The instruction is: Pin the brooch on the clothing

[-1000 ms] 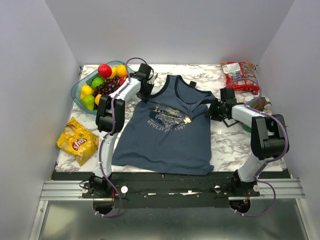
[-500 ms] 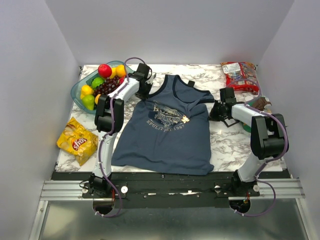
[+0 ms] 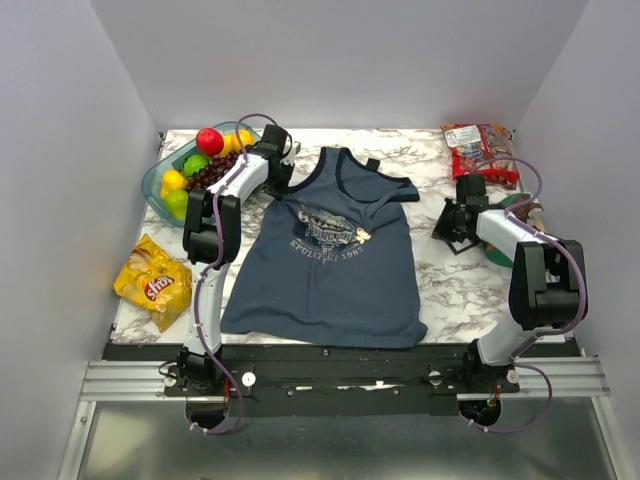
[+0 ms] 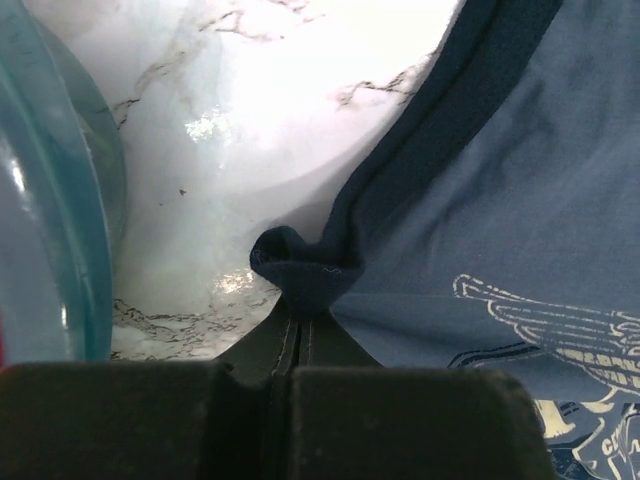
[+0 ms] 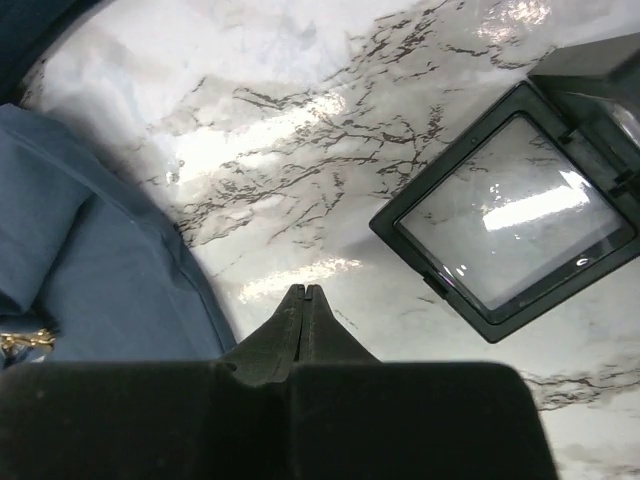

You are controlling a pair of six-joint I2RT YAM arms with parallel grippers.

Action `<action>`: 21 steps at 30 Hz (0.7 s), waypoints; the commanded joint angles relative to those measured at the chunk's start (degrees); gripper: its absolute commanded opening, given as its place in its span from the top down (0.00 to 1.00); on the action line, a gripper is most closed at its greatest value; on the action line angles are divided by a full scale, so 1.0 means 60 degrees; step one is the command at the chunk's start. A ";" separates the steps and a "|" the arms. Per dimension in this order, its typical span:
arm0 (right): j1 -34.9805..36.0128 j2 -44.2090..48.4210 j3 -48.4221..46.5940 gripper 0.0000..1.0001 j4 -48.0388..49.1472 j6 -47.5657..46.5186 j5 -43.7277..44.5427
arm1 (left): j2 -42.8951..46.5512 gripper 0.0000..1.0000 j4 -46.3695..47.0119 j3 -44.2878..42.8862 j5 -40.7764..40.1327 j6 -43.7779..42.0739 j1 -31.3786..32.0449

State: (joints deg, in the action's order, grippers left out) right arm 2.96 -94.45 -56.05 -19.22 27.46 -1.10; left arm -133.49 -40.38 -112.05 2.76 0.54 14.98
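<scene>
The slate-blue clothing [image 3: 320, 280] lies flat on the marble table, its pale print facing up. The small gold brooch [image 3: 362, 236] sits on the chest beside the print; its edge also shows in the right wrist view [image 5: 20, 342]. My left gripper [image 3: 281, 183] is shut on a bunched fold of the clothing's dark armhole trim [image 4: 302, 270] at the shirt's upper left. My right gripper [image 5: 305, 291] is shut on nothing, above bare marble just right of the clothing's edge [image 5: 120, 280].
A black-framed square box [image 5: 510, 215] lies right of my right gripper. A clear bowl [image 3: 158, 182] of fruit stands at the back left, close to my left gripper. A yellow chips bag [image 3: 155, 282] lies front left. A red snack bag [image 3: 480, 150] lies at the back right.
Both grippers have shut. The left one closed on the armhole trim and drew the clothing left. The right one moved right, away from the clothing's strap.
</scene>
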 commanded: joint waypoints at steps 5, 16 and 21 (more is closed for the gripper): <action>0.0457 -0.0208 -0.0661 0.54 -0.0194 -0.0783 -0.1530 | 0.0437 1.00 0.0182 0.0071 0.0858 0.0306 -0.0051; 0.1469 -0.1907 -0.2317 0.42 -0.1570 -0.1047 -0.0300 | 0.0466 1.00 0.0226 0.0101 0.1106 0.0306 -0.0036; 0.1747 -0.2275 -0.2640 0.44 -0.1777 -0.1018 -0.0007 | 0.0496 1.00 0.0241 0.0086 0.1180 0.0335 -0.0022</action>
State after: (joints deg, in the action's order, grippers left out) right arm 12.19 -106.43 -69.63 -26.35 22.09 -4.69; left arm -133.38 -39.90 -111.81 7.75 2.00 14.96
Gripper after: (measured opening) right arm 0.569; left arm 0.012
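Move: Some 6 cm to the right hand's left, about 2 cm ahead and 2 cm below, is the shirt's right side edge just under the folded shoulder strap. The strap's outer corner is roughly 8 cm ahead and 5 cm left of the hand, the brooch about 15 cm left and level, the black frame about 6 cm right and level, both 3 cm below. From the left hand, that side edge is some 24 cm right, 7 cm back and slightly lower. Swinging left off the bare table, the right hand travels about 7 cm towards the shirt's side edge, with a slight forward drift. It rises a little, then sinks to end about 1 cm lower, turning some 15 degrees counter-clockwise as its shut fingers open to straddle the edge. The left hand keeps its pinch on the shirt's left shoulder and draws it about 1.5 cm left by tilting. ##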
